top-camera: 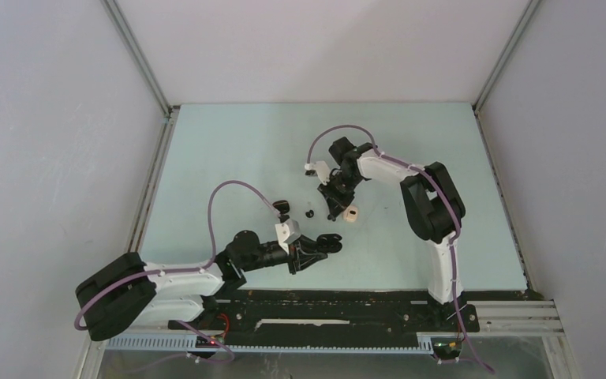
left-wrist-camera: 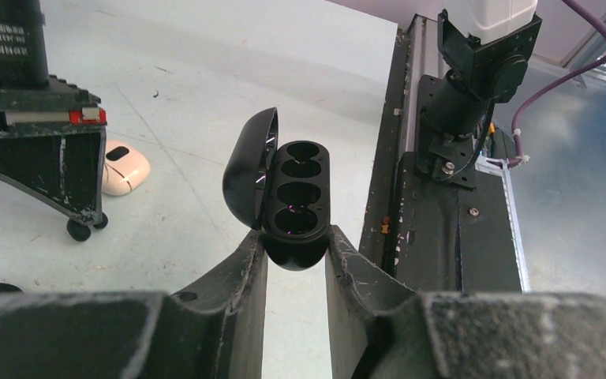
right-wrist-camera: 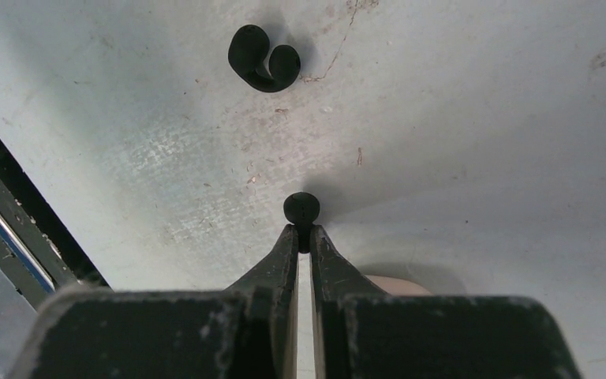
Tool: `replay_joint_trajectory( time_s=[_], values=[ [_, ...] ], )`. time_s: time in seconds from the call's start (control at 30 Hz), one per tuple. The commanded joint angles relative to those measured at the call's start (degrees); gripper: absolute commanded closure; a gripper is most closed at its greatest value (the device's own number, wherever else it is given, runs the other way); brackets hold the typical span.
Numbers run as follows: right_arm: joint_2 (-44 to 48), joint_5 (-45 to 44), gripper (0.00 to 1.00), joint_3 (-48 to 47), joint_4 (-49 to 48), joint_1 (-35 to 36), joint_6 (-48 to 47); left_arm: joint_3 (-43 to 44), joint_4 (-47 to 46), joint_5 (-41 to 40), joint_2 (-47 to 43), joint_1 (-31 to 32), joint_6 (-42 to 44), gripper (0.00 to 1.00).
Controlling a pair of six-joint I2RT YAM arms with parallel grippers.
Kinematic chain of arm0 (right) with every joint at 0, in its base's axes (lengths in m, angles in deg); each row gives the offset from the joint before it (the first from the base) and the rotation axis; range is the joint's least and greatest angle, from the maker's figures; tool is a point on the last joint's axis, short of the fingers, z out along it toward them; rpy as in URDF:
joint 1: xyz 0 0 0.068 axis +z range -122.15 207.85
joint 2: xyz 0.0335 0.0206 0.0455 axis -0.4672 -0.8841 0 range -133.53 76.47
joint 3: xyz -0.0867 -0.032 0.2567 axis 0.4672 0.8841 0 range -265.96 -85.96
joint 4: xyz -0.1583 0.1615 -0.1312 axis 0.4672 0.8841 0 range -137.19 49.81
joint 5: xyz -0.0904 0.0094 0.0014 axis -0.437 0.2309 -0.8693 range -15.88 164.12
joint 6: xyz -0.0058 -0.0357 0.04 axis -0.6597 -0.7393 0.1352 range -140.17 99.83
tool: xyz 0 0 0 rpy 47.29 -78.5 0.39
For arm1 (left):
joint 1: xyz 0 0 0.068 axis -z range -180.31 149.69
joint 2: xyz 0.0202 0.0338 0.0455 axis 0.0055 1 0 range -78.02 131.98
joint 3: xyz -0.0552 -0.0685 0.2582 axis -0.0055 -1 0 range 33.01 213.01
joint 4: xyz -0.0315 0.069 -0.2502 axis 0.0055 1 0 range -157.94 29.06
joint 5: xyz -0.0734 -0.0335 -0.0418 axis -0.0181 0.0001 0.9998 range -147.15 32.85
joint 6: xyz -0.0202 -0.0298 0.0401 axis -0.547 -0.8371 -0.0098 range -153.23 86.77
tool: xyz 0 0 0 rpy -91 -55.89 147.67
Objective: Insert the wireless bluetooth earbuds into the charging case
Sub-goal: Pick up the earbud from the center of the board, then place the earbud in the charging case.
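A black charging case (left-wrist-camera: 295,185) stands open with its lid (left-wrist-camera: 246,170) swung left and its sockets showing. My left gripper (left-wrist-camera: 297,251) is shut on the case's lower end, well above the table near the front (top-camera: 321,246). My right gripper (right-wrist-camera: 301,234) is shut on a tiny black earbud (right-wrist-camera: 301,208), right at the table surface. A second black earbud (right-wrist-camera: 262,60), curled, lies loose ahead of it (top-camera: 309,212). In the top view the right gripper (top-camera: 334,208) points down beside a beige case (top-camera: 351,213).
The closed beige case (left-wrist-camera: 123,166) lies just behind the right gripper's fingers (left-wrist-camera: 85,207) and peeks from under them (right-wrist-camera: 394,286). The black base rail (left-wrist-camera: 434,237) with the right arm's mount runs along the table's near edge. Grey walls enclose the pale table (top-camera: 229,158).
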Motion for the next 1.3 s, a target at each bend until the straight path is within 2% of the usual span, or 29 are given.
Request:
replay_joint_trajectory(
  time_s=[0.0,0.17,0.4,0.6,0.73,0.87,1.27],
  values=[
    [6.7,-0.77,0.99,0.62,-1.36,-0.71,-2.33,2.43,-1.63,1.2,0.76,-0.43,-0.42,0.98],
    [17.6,-2.5,1.0,4.32,1.2,-2.34,-8.98,2.68,-1.63,1.58,1.2,-0.44,-0.33,0.98],
    [32.29,-2.87,1.0,5.53,9.77,-3.83,-17.38,2.79,-1.63,1.98,1.31,-0.4,-0.04,0.99],
    [42.04,5.63,1.0,6.68,13.53,-2.32,-19.0,2.79,-1.76,1.5,1.25,-0.47,0.2,1.0],
    [44.46,7.33,1.0,8.82,15.26,2.03,-17.9,1.89,-4.16,0.86,1.74,-0.47,-0.28,1.0],
    [45.89,7.82,1.0,11.96,14.02,6.1,-16.02,-0.38,-11.54,1.81,2.74,-0.56,-0.86,1.0],
    [45.71,5.11,1.0,12.76,11.37,12.77,-13.54,-0.9,-14.6,3.23,3.67,-0.71,-1.08,1.0]
  ],
)
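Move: The earbud is already pinched in the right gripper at board level. The open black case it goes to, held by the left gripper, has its middle about 15 cm back from the right hand, 1 cm left and 13 cm up. The pink case lies about 4 cm right and 1 cm ahead, and a loose black earbud about 5 cm left and 1 cm ahead. From the left hand, the held earbud is some 15 cm ahead, 3 cm right and 13 cm below. Lift the pinched earbud nearly straight up off the board with the right gripper, some 20 cm and bearing a little right, then bring it back about 15 cm to the black case, easing down slightly and turning the wrist some 25 degrees counter-clockwise. Keep the left grip on the case; late on, raise it 2 to 3 cm to meet the earbud, tipping its outer end up slightly. ##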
